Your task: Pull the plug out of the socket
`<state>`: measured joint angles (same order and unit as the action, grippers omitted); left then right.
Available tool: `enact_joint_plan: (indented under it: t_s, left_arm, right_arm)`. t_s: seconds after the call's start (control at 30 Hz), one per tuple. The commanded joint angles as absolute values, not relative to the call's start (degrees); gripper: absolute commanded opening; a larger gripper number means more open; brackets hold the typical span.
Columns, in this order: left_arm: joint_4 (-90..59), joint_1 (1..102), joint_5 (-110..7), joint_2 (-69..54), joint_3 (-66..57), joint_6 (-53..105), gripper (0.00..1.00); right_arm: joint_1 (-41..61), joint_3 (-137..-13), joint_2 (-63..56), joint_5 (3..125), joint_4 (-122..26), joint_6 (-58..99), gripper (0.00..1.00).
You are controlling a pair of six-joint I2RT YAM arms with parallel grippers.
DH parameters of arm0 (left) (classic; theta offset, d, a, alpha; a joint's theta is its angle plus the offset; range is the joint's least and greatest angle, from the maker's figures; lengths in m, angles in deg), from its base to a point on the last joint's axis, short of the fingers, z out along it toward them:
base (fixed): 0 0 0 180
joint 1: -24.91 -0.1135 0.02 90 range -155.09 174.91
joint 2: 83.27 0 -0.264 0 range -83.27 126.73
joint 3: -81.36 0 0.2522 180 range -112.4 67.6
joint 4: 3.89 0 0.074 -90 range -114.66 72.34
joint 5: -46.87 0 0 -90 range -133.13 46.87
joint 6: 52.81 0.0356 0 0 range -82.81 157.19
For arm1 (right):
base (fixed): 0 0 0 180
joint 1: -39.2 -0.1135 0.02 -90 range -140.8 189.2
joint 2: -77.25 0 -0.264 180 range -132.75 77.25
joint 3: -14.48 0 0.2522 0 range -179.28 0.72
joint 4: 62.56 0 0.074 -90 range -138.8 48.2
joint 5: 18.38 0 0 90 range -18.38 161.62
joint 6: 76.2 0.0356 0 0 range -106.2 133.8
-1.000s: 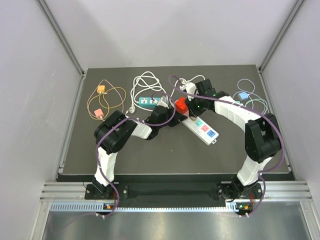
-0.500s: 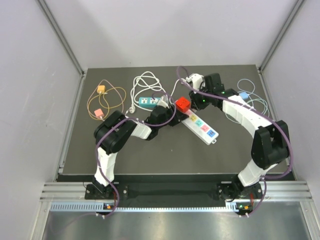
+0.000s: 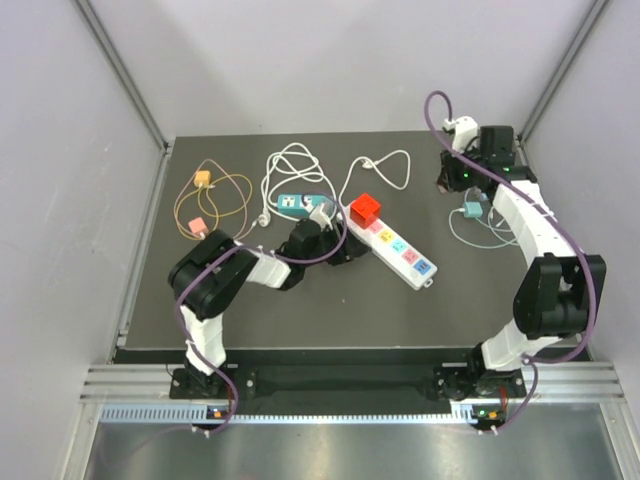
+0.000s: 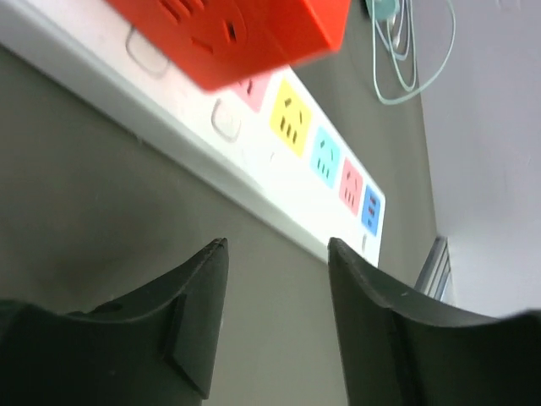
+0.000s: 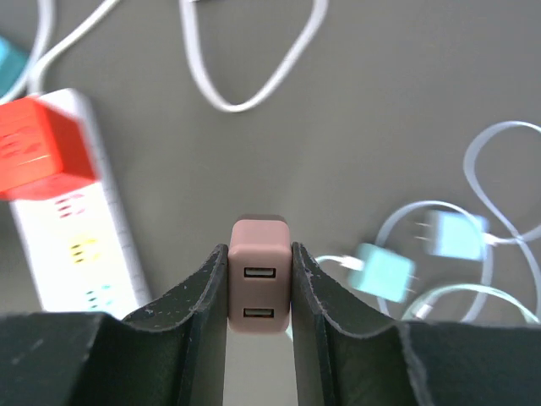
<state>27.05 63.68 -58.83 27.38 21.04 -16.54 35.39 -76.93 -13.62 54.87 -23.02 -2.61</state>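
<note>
A white power strip with coloured sockets lies at the table's middle. A red cube plug sits in its far end. My right gripper is up at the back right, well away from the strip. In the right wrist view it is shut on a pink two-port USB plug, held clear above the table. My left gripper is open and empty at the strip's left side. In the left wrist view it is low over the mat, short of the strip and the red cube.
A teal power strip with a white cable lies left of the white one. An orange cable with chargers is at far left. A white cable loop lies behind the strip. Light-blue cables and teal chargers lie under my right gripper.
My right gripper has moved from the far end of the white strip up and to the back right, carrying the pink plug. My left gripper has stayed beside the strip.
</note>
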Motion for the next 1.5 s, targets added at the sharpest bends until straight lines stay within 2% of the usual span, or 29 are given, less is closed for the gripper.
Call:
enact_joint_plan:
  t_s: [0.0, 0.03, 0.23, 0.5, 0.63, 0.7, 0.77, 0.83, 0.87, 0.9, 1.03, 1.17, 1.23, 1.37, 1.47]
  left_arm:
    - [29.1, 63.5, -61.8, 19.8, 24.4, -13.3, 0.61]
    - [29.1, 63.5, -61.8, 17.6, 26.1, -12.5, 0.67]
    - [24.3, 63.5, -59.1, 7.4, 33.0, -8.0, 0.73]
    - [5.8, 63.5, -48.3, -14.3, 38.3, 1.2, 0.76]
    - [0.0, 63.5, -40.3, -25.2, 42.7, 2.2, 0.81]
    - [-1.2, 63.3, -38.7, -30.9, 44.5, 2.2, 0.89]
    - [-1.5, 63.4, -36.9, -35.9, 47.6, 1.8, 0.99]
    - [-1.7, 63.3, -35.8, -38.5, 50.3, 1.1, 0.99]
    - [-2.4, 63.3, -35.7, -39.7, 51.0, 0.8, 0.99]
    - [-2.8, 63.1, -35.5, -41.7, 52.0, 0.4, 0.99]
    - [-5.4, 63.1, -35.2, -44.9, 53.0, -0.2, 0.99]
    - [-7.0, 63.1, -34.4, -46.0, 53.4, -0.9, 0.99]
    - [-7.0, 63.1, -34.3, -45.7, 53.4, -1.2, 0.99]
    - [-7.0, 63.1, -34.3, -43.5, 52.7, -1.6, 0.99]
    - [-7.5, 62.9, -33.7, -41.1, 51.3, -1.4, 0.98]
  right_arm:
    - [38.8, -79.2, -14.2, 56.4, -28.2, -1.6, 0.0]
    - [41.5, -78.5, -15.3, 57.3, -30.9, -0.7, 0.0]
    - [45.5, -82.0, -23.0, 59.9, -33.7, 4.5, 0.0]
    - [48.1, -91.6, -36.6, 55.4, -30.8, 9.6, 0.06]
    - [48.3, -94.5, -40.4, 54.7, -29.9, 11.1, 0.17]
    - [48.5, -95.7, -42.0, 54.7, -29.6, 11.4, 0.2]
    - [48.6, -96.4, -42.6, 55.0, -29.6, 11.5, 0.28]
    - [48.6, -96.6, -42.7, 55.3, -29.6, 11.0, 0.39]
    - [48.7, -96.7, -42.3, 55.4, -29.5, 10.6, 0.52]
    - [48.7, -96.7, -41.4, 55.5, -29.4, 9.8, 0.62]
    - [48.7, -96.4, -38.6, 56.3, -29.8, 7.5, 0.76]
    - [48.4, -95.8, -34.8, 53.1, -29.3, 3.2, 0.86]
    - [48.3, -94.7, -32.0, 44.0, -27.7, -2.6, 0.9]
    - [46.3, -89.2, -28.1, 17.4, -22.5, -18.7, 0.94]
    - [41.4, -86.3, -26.3, 14.9, -14.7, -31.5, 0.94]
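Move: My right hand holds the brown plug. The clear table spot for it lies about 10 cm ahead, 11 cm right and 13 cm down; the teal plug is some 4 cm ahead and 15 cm right of the hand, and the blue plug roughly 10 cm ahead and 20 cm right, both 13 cm down. From my empty left hand, the white strip's middle is 1 cm ahead, 8 cm right and slightly lower, the red plug 10 cm ahead, 1 cm right and slightly higher. With my right hand I carry the brown plug right and forward, then down about 11 cm beside the teal plug, open my fingers to let go, and come away up, left and back with a counter-clockwise turn. Meanwhile my left hand backs off from the strip, some 18 cm left and 10 cm back, rising in an arc and sinking again while its fingers open wide and tip upward. ##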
